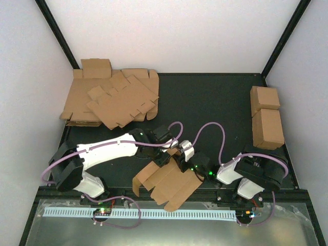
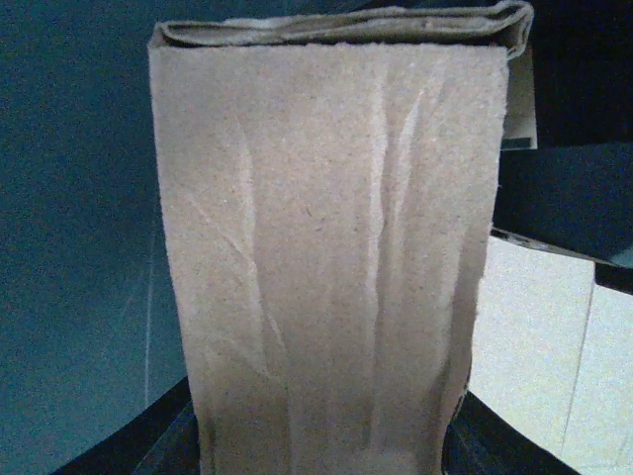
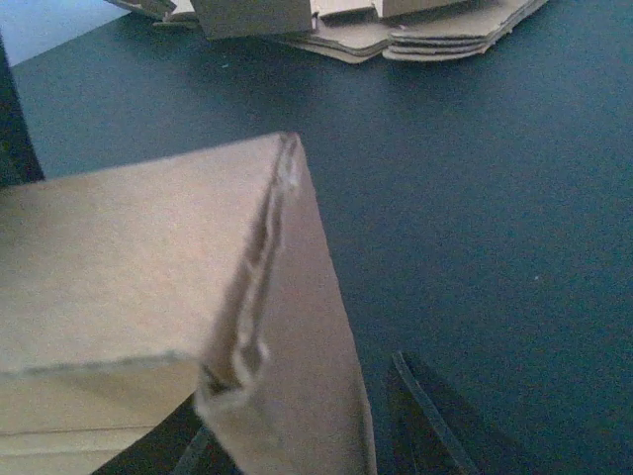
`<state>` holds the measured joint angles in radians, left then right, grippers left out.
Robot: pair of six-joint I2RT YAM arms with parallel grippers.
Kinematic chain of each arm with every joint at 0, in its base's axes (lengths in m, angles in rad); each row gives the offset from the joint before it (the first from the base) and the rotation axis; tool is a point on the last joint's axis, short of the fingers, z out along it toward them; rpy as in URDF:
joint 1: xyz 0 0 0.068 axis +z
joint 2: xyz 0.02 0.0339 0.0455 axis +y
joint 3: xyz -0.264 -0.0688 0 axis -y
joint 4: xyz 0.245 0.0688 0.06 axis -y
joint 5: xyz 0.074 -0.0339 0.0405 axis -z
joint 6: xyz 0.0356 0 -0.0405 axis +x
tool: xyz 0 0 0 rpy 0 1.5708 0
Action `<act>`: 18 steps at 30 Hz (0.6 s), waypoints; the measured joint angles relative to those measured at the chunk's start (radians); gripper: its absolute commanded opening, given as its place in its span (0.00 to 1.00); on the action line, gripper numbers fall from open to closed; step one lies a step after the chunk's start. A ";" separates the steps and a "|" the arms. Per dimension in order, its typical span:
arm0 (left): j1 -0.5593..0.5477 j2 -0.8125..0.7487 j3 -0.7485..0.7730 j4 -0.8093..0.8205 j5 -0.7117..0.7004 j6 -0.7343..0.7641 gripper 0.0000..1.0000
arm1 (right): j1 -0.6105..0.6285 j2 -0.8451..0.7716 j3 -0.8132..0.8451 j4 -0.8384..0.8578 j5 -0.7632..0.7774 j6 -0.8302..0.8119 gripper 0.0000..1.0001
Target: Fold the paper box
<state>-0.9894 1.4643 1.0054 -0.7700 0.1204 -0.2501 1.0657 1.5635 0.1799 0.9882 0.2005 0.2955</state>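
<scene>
The paper box (image 1: 169, 185) lies partly folded near the table's front edge, its flaps fanned out toward me. My left gripper (image 1: 170, 156) reaches it from the left at its far end. In the left wrist view a creased brown panel (image 2: 326, 247) fills the span between both fingers (image 2: 158, 445), which hug its side edges. My right gripper (image 1: 188, 163) sits just right of it on the same end. In the right wrist view a folded edge of the box (image 3: 277, 297) stands between the jaws, and the right finger (image 3: 425, 416) is apart from it.
A heap of flat cardboard sheets (image 1: 115, 100) covers the back left corner and also shows in the right wrist view as a stack of sheets (image 3: 396, 30). Two folded cardboard cuboids (image 1: 266, 115) stand at the right edge. White walls enclose the black table (image 1: 205, 102).
</scene>
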 measured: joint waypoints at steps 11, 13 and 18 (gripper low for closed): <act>0.001 0.024 0.002 -0.010 0.012 -0.001 0.49 | 0.032 -0.022 0.007 -0.020 0.057 -0.045 0.04; 0.003 0.024 0.005 -0.007 0.014 -0.004 0.57 | 0.041 -0.022 0.010 -0.039 0.070 -0.053 0.02; 0.004 0.023 0.007 -0.005 0.023 -0.011 0.81 | 0.046 -0.023 0.016 -0.055 0.110 -0.053 0.02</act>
<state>-0.9855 1.4876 1.0126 -0.7746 0.1429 -0.2607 1.1114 1.5410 0.1963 0.9337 0.3107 0.2428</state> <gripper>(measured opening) 0.715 0.059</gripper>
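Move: The right hand's open fingers already straddle the right end of the box's folded far wall, that end lying about 1 cm ahead and 1 cm left, level with them. The open panels spread some 12 cm back and 2 cm left of the right hand, a few centimetres lower; the curved end flap is about 12 cm back and 15 cm left. From the left hand, astride the same wall, that wall end is roughly 3 cm ahead, 5 cm right and slightly below. The right hand stays almost in place at the end of the folded wall, rising only about half a centimetre, and shuts its fingers from not quite half open to nearly closed, pinching the cardboard layers of that end together while the wrist turns some 5 degrees and tips the fingertips up a little. The left hand keeps its fingers astride the wall and settles about half a centimetre downward, then late on spreads them from about half to nearly three quarters open, loosening its clasp on the wall's sides but staying over it. ##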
